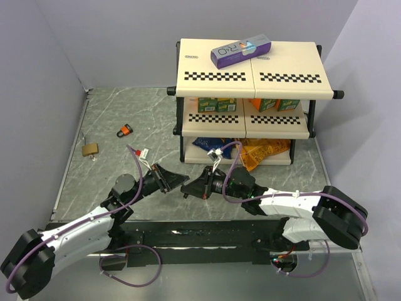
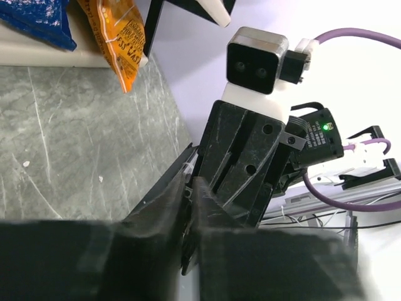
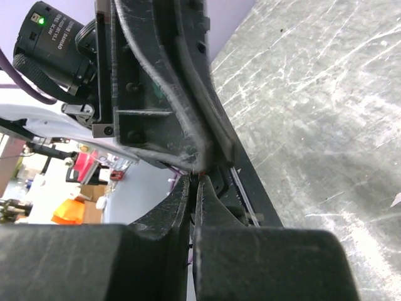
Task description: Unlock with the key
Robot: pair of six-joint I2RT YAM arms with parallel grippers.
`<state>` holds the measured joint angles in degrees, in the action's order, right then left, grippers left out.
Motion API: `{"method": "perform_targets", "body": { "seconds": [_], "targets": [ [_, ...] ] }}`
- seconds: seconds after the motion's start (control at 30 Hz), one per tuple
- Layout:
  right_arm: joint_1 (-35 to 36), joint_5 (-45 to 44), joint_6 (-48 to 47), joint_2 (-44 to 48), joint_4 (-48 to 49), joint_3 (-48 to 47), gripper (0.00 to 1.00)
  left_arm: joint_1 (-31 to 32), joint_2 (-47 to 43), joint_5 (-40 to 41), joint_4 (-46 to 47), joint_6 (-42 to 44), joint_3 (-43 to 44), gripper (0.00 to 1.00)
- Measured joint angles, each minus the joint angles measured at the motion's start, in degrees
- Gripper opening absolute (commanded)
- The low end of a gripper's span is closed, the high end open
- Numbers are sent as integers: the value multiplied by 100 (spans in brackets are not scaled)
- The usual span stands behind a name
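My two grippers meet tip to tip above the table's near middle. In the left wrist view, my left gripper (image 2: 191, 180) is just opening. A thin dark sliver, the key (image 2: 187, 263), sits in the slit between its fingers, and a pale bit pokes out at the tips. My right gripper (image 3: 195, 179) is shut, its tips pressed against the left fingers' ends on that same bit. From above, the left gripper (image 1: 178, 180) and right gripper (image 1: 187, 187) touch, and the key is too small to make out. A small orange-and-black padlock (image 1: 126, 130) lies on the table at far left.
A brass padlock (image 1: 90, 149) lies left of the orange one. A three-level shelf (image 1: 250, 78) stands at the back, with a purple box (image 1: 240, 51) on top, cartons on the middle level and snack bags (image 1: 263, 152) at the bottom. Grey walls close in both sides.
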<state>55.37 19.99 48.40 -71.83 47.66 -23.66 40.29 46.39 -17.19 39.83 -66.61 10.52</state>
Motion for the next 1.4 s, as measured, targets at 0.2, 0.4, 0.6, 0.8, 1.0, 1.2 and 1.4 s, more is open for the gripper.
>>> {"method": "perform_targets", "body": {
  "seconds": [0.2,0.4,0.6,0.8,1.0,1.2,1.4],
  "targets": [
    [-48,-116,-26,83,33,90,0,2,-162,63,-789,251,195,99],
    [-129,-337,-122,501,-166,254,0,-125,-1246,885,-2507,730,815,99],
    [-129,-656,-374,1261,-638,431,0,-1344,-1639,1401,-4129,1043,1401,100],
    [-131,-907,-614,2124,-1139,669,0,-3250,-647,769,-4533,1344,1423,100],
    [-131,-1123,-787,2975,-1615,973,0,-4175,1486,354,-4524,1720,2227,99],
    [-131,-1314,-986,3661,-2122,1110,0,-4450,3230,693,-4280,2081,3606,99],
    [-131,-1499,-1134,4238,-2555,1180,0,-4459,4538,1080,-4271,2376,4605,99]
  ]
}}
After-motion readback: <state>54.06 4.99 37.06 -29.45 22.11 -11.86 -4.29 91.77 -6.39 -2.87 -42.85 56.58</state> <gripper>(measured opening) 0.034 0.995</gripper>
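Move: The orange padlock, towards which the left hand sets off, lies about 34 cm ahead of it, 30 cm to its left and 19 cm below. The brass padlock stands some 16 cm to the left of the orange one and 10 cm nearer the base; the shelf's left foot is about 17 cm ahead of the left hand, straight ahead, at table height. From the right hand, already shut on the key, the orange padlock is roughly 35 cm ahead, 35 cm left and 17 cm down. The left fingers open wide and let go of the key while the right fingers keep their pinch on it. The left hand then swings left and forward towards the orange padlock, about 25 cm each way, first rising slightly, then sinking to 10 cm below its start, turning counter-clockwise until it points forward and down. The right hand carries the key some 10 cm right, turning clockwise about 15 degrees. ##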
